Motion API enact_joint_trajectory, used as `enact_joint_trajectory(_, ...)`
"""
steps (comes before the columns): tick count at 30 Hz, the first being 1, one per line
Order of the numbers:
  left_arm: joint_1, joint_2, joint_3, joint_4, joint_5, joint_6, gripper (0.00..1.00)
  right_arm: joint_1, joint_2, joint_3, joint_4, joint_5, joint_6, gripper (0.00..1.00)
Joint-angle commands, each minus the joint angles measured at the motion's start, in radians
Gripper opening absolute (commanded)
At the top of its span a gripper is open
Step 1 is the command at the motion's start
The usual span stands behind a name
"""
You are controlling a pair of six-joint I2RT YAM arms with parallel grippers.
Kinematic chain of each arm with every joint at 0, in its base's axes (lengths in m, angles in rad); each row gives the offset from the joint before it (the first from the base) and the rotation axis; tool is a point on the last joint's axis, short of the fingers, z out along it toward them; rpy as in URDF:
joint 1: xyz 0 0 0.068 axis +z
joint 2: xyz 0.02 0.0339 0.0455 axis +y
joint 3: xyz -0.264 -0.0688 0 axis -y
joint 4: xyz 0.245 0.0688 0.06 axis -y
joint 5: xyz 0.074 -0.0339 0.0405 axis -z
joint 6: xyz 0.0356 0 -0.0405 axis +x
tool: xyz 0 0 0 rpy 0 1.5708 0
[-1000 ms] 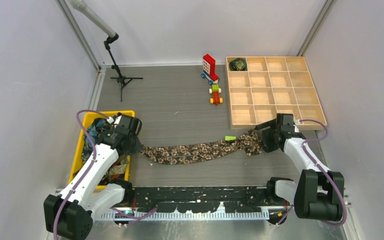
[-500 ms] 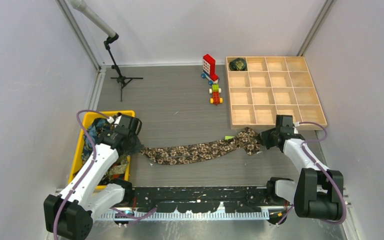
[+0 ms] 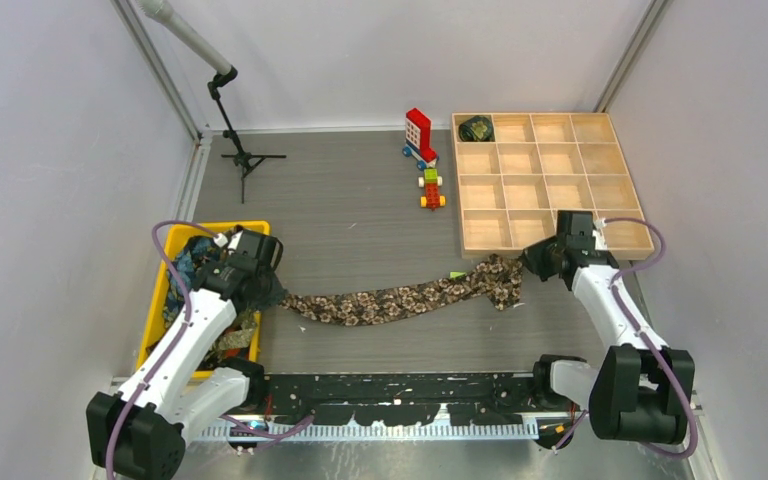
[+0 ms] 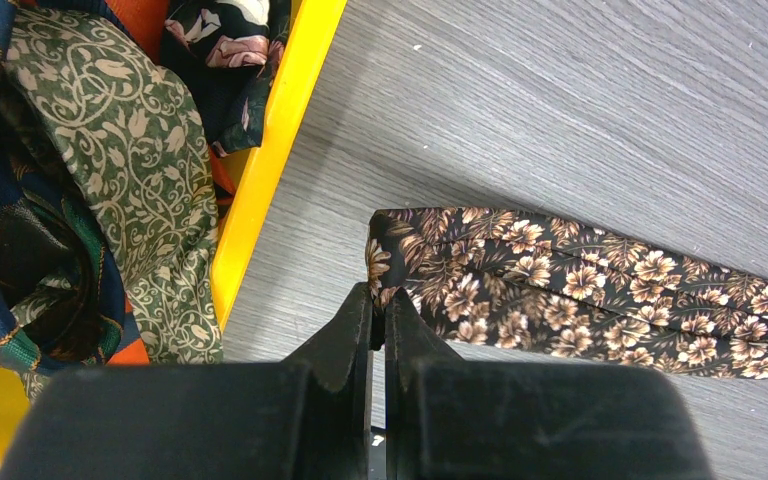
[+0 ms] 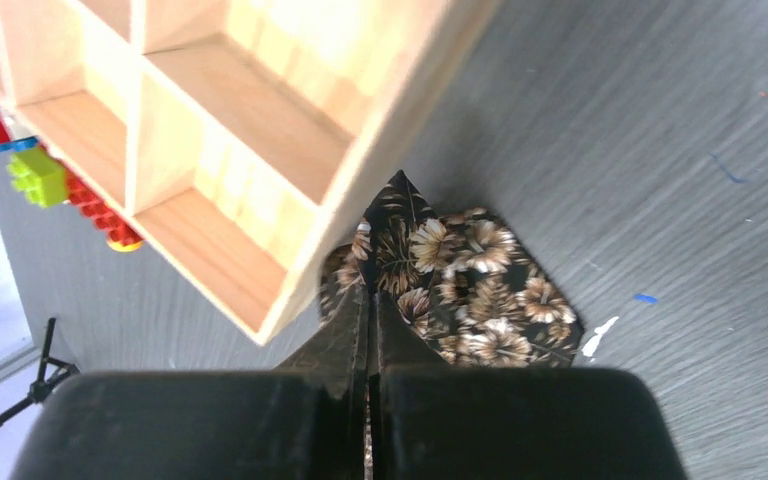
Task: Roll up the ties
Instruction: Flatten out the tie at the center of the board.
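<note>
A brown floral tie [image 3: 400, 300] lies stretched across the table between both arms. My left gripper [image 3: 278, 296] is shut on its narrow end [image 4: 400, 260], beside the yellow bin. My right gripper [image 3: 530, 266] is shut on its wide end [image 5: 460, 290], by the near corner of the wooden tray. A rolled dark tie [image 3: 477, 128] sits in the tray's far-left compartment. More ties [image 4: 110, 170] are heaped in the yellow bin.
The yellow bin [image 3: 250, 228] stands at the left. The wooden compartment tray [image 3: 545, 180] is at the right rear, its corner [image 5: 290, 300] right next to my right gripper. Toy bricks [image 3: 422, 150] and a small green block [image 3: 457, 275] lie nearby. A mic stand [image 3: 240, 150] stands at the far left.
My right gripper has moved right and toward the tray with the tie's wide end, pulling the tie straighter and over most of the green block. The left arm has stayed put.
</note>
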Motion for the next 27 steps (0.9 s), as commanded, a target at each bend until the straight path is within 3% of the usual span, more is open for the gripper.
enact_joint_trajectory(1, 0.005, -0.019, -0.011, 0.028, -0.005, 0.007, 0.00, 0.048, -0.002, 0.141, -0.089, 0.061, -0.064, 0.00)
enact_joint_trajectory(14, 0.006, -0.035, -0.015, 0.027, -0.013, 0.002, 0.00, 0.483, 0.279, 0.373, -0.229, 0.187, 0.024, 0.02)
enact_joint_trajectory(17, 0.006, -0.032, -0.013, 0.027, -0.011, 0.003, 0.00, 0.494, 0.321, 0.424, -0.307, 0.207, -0.018, 0.46)
enact_joint_trajectory(19, 0.006, -0.032, -0.014, 0.027, -0.009, 0.003, 0.00, 0.492, 0.306, 0.437, -0.325, 0.223, -0.075, 0.63)
enact_joint_trajectory(22, 0.006, -0.032, -0.017, 0.033, -0.009, 0.004, 0.00, 0.460, 0.239, 0.420, -0.315, 0.204, -0.123, 0.74)
enact_joint_trajectory(27, 0.006, -0.029, -0.017, 0.034, -0.011, 0.004, 0.00, 0.334, 0.123, 0.332, -0.310, 0.171, -0.125, 0.76)
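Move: The right gripper holds the corner of the tie's wide end. The tray's near left corner, where that corner goes, is about 13 cm left of the right hand, 1 cm ahead and a few centimetres lower; the half-covered green block is some 13 cm left and 3 cm back. The tie's wide end lies roughly 5 cm left and 5 cm back, 5 cm below. From the left hand, the tray corner is some 38 cm right and 8 cm ahead. Lift the right gripper a little with the tie corner still pinched, sweep it left about 12 cm towards the tray's near left corner, sinking on the way and turning some 25 degrees counter-clockwise. Open the fingers wide there to let the corner go, then ease back right about 3 cm and slightly up. Keep the left gripper still, holding the narrow end. ##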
